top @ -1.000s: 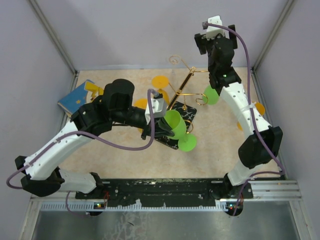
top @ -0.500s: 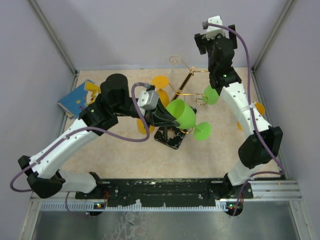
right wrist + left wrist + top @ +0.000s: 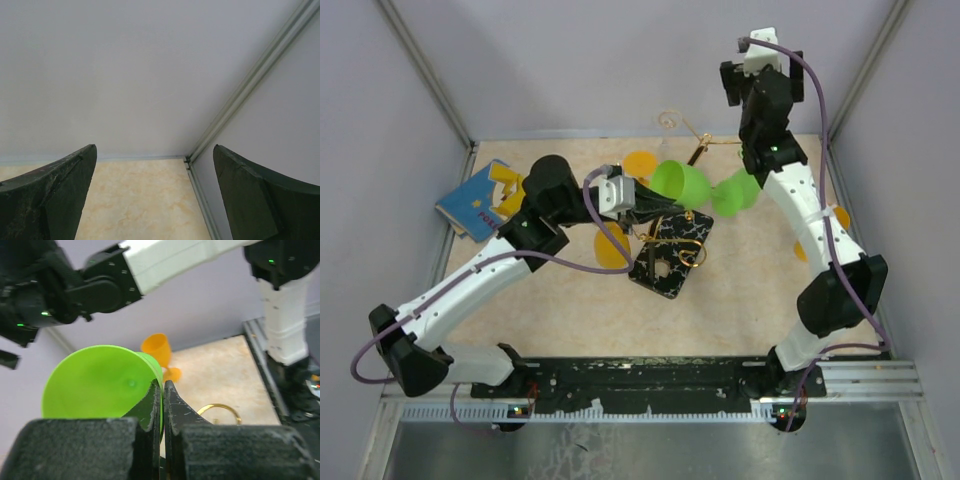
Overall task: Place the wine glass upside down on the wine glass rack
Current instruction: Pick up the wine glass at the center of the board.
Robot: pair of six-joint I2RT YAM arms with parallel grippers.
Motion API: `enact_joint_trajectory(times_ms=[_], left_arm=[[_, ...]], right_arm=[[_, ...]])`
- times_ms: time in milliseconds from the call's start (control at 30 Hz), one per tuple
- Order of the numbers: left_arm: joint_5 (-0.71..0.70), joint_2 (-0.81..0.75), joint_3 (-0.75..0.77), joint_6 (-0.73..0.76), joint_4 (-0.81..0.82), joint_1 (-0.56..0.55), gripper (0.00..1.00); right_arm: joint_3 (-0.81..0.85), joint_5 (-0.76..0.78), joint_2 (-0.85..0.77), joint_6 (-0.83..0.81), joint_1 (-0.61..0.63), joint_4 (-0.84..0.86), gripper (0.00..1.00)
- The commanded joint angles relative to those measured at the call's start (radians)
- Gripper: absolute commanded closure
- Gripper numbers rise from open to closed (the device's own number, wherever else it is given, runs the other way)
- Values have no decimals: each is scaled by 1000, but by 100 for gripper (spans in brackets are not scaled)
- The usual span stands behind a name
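Note:
My left gripper (image 3: pixel 648 206) is shut on the rim of the green wine glass (image 3: pixel 680 183). The glass lies on its side in the air, with its foot (image 3: pixel 735 194) pointing right. It hangs over the gold wire arms of the wine glass rack (image 3: pixel 692 160), behind the rack's black marbled base (image 3: pixel 672 262). In the left wrist view the closed fingertips (image 3: pixel 156 395) pinch the green bowl's edge (image 3: pixel 100 382), and a gold scroll ring (image 3: pixel 220 408) shows below. My right gripper (image 3: pixel 154 147) is open and empty. It is raised high at the back right (image 3: pixel 748 88) and faces the back wall.
Orange wine glasses hang upside down from the rack's left arms, and another stands at the right edge (image 3: pixel 837 216). A blue book (image 3: pixel 472 198) with a yellow object lies at the far left. Grey walls close in three sides.
My left gripper has carried the green glass from over the rack's base up and back toward the gold arms. The glass foot swung to the right. The right arm has barely moved.

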Motion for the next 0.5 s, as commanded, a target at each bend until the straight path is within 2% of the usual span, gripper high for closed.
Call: enact_joint_trajectory(times_ms=[0,233,367,467], left_arm=[[-79,28,-14,31,258,46,100],[-120,106,-18,-21,548,130,100],[-202,170,0,24,659,157,100],[-288,226,-10,-12,847,191,100]], right_arm=[[52,126,-64,43,-23,31,1],[-47,109,-180,142,-50,114,1],[-45,-60,-205,199,-50,79,1],[-38,-214,-217,310,-50,30,1]])
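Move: The left hand already pinches the rim of a green wine glass whose foot points to the right, and is bringing it to the right gripper's open fingers, about 30 cm ahead, 17 cm to its right and near its height. Some 15 cm below it hang a rack green glass (15 cm ahead, 16 cm right) and a rack orange glass (16 cm ahead, 6 cm left). From the right hand, the held glass lies about 27 cm back and 12 cm left. Keeping its pinch on the green glass's rim, the left hand carries the glass briskly forward about 12 cm and some 5 cm up towards the right gripper, fingers swinging counter-clockwise and tilting up nearly 20 degrees. The open right hand rises about 6 cm and draws back 5 cm, going right and then a little left again, its fingertips tipping up. ##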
